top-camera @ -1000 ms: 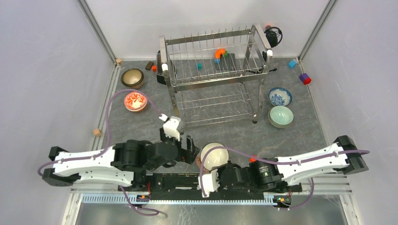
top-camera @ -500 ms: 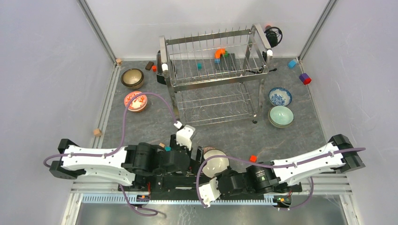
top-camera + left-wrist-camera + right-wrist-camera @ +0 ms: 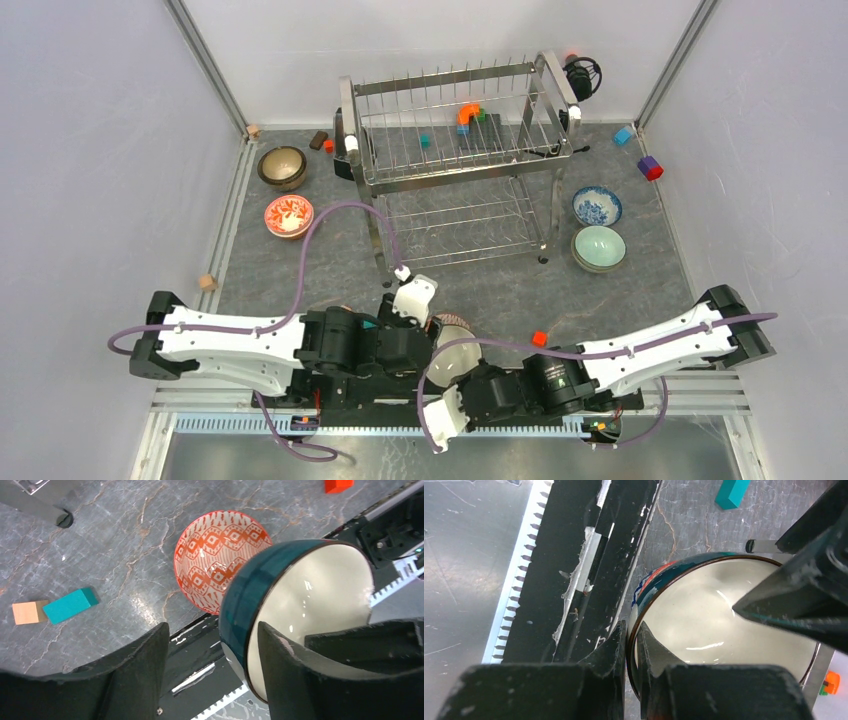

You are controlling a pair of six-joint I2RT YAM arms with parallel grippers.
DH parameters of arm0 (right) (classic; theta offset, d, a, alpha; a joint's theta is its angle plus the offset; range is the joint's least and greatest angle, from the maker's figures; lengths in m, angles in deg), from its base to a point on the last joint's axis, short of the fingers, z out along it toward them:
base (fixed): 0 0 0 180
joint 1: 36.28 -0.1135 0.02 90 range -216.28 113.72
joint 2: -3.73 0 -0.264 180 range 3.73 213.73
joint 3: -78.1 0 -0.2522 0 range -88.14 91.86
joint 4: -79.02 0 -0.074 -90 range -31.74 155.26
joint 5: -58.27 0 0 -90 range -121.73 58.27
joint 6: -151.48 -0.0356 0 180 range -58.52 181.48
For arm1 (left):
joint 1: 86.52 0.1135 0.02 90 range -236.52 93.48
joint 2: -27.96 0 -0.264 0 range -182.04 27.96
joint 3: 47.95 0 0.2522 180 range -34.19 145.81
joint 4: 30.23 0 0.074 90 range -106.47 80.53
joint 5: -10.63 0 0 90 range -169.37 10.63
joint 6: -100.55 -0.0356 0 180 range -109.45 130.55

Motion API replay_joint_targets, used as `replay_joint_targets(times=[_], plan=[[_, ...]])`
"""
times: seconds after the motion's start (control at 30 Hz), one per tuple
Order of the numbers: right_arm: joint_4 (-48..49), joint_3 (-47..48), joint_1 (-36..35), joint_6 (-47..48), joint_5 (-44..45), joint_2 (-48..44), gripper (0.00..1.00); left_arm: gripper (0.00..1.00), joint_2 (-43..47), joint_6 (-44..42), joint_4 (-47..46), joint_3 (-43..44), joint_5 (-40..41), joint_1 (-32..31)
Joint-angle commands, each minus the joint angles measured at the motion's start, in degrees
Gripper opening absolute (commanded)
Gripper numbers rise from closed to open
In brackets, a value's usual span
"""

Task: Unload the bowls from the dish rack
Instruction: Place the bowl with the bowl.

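Observation:
A white bowl with a dark rim and teal outside [image 3: 455, 355] [image 3: 310, 600] [image 3: 724, 615] hangs tilted over the table's near edge. My right gripper [image 3: 463, 380] [image 3: 632, 635] is shut on its rim. My left gripper [image 3: 424, 333] [image 3: 212, 630] stands open astride the opposite rim, one finger inside the bowl and one well outside. A red-and-white patterned bowl [image 3: 215, 550] lies on the table just beyond. The dish rack [image 3: 455, 150] stands at the back. Around it stand further bowls: red [image 3: 288, 215], brown-gold [image 3: 282, 165], blue-and-white [image 3: 597, 206] and pale green [image 3: 598, 247].
Small coloured blocks lie behind and beneath the rack. Others lie elsewhere on the table: red [image 3: 539, 338], teal [image 3: 70, 605], tan [image 3: 30, 612], blue [image 3: 622, 135] and purple [image 3: 650, 167]. A black metal rail [image 3: 574, 555] runs along the near edge under the bowl.
My left arm has swung right and nearer, bringing its jaws over the white bowl's rim, and they have narrowed somewhat. The right gripper has drawn the bowl slightly nearer.

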Motion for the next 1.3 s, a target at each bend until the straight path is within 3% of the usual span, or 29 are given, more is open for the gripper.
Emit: replay_joint_targets(times=[0.0,0.3,0.43,0.53,0.63,0.8,0.87,0.97,1.1,1.27], plan=[[2.5,3.9,-0.4,0.8,1.7,-0.2,0.0,0.66,-2.0,0.3,2.5,1.7,4.1,-0.3],[2.7,4.1,-0.6,0.6,2.5,0.4,0.0,0.34,-3.3,0.8,2.6,1.9,4.0,-0.3],[3.3,3.8,-0.9,-0.2,3.4,0.5,0.0,0.02,-3.5,1.3,2.2,1.5,4.1,-0.3],[4.0,3.3,-1.0,-0.9,3.9,0.4,0.08,0.02,-2.2,2.6,0.9,0.1,4.5,-0.3],[4.7,2.6,-1.0,-1.7,4.1,0.2,0.21,0.02,0.4,4.0,-0.8,-1.9,5.2,-0.3],[6.4,1.4,-1.0,-3.0,5.2,-1.0,0.59,0.02,5.1,6.5,-1.4,-4.4,7.6,-0.3],[7.2,1.0,-1.0,-3.6,5.7,-2.2,0.7,0.02,6.9,7.7,-0.9,-5.1,8.8,-0.3],[7.8,1.0,-1.0,-4.7,6.4,-4.2,0.95,0.02,8.5,9.4,1.3,-5.2,11.2,-0.3],[9.7,-0.5,-1.0,-7.1,10.6,-8.2,0.98,0.02,9.7,11.8,8.2,-4.5,17.4,1.3],[12.9,-3.9,-1.0,-9.4,15.4,-11.5,0.98,0.02,12.1,4.2,5.5,-6.8,12.6,14.1]])
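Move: The left hand's partly open fingers are at the near-left rim of the teal bowl, whose middle lies about 6 cm to the right, 3 cm back and 2 cm below. The red-patterned bowl is 5 cm right, level fore-and-aft, 13 cm below; the teal block is 13 cm left, 4 cm ahead, 16 cm down. From the right hand, already pinching the rim, the teal bowl's middle is 4 cm ahead, 1 cm left and 1 cm up. Almost in place, the left hand shuts its fingers on the teal bowl's rim before the right, still gripping and easing 1-2 cm left, opens wide, lets go and rises about 6 cm, its fingers tipping up some 20 degrees. The left then carries the bowl about 7 cm left and 5 cm forward, away from the right hand, turning some 15 degrees counter-clockwise. ##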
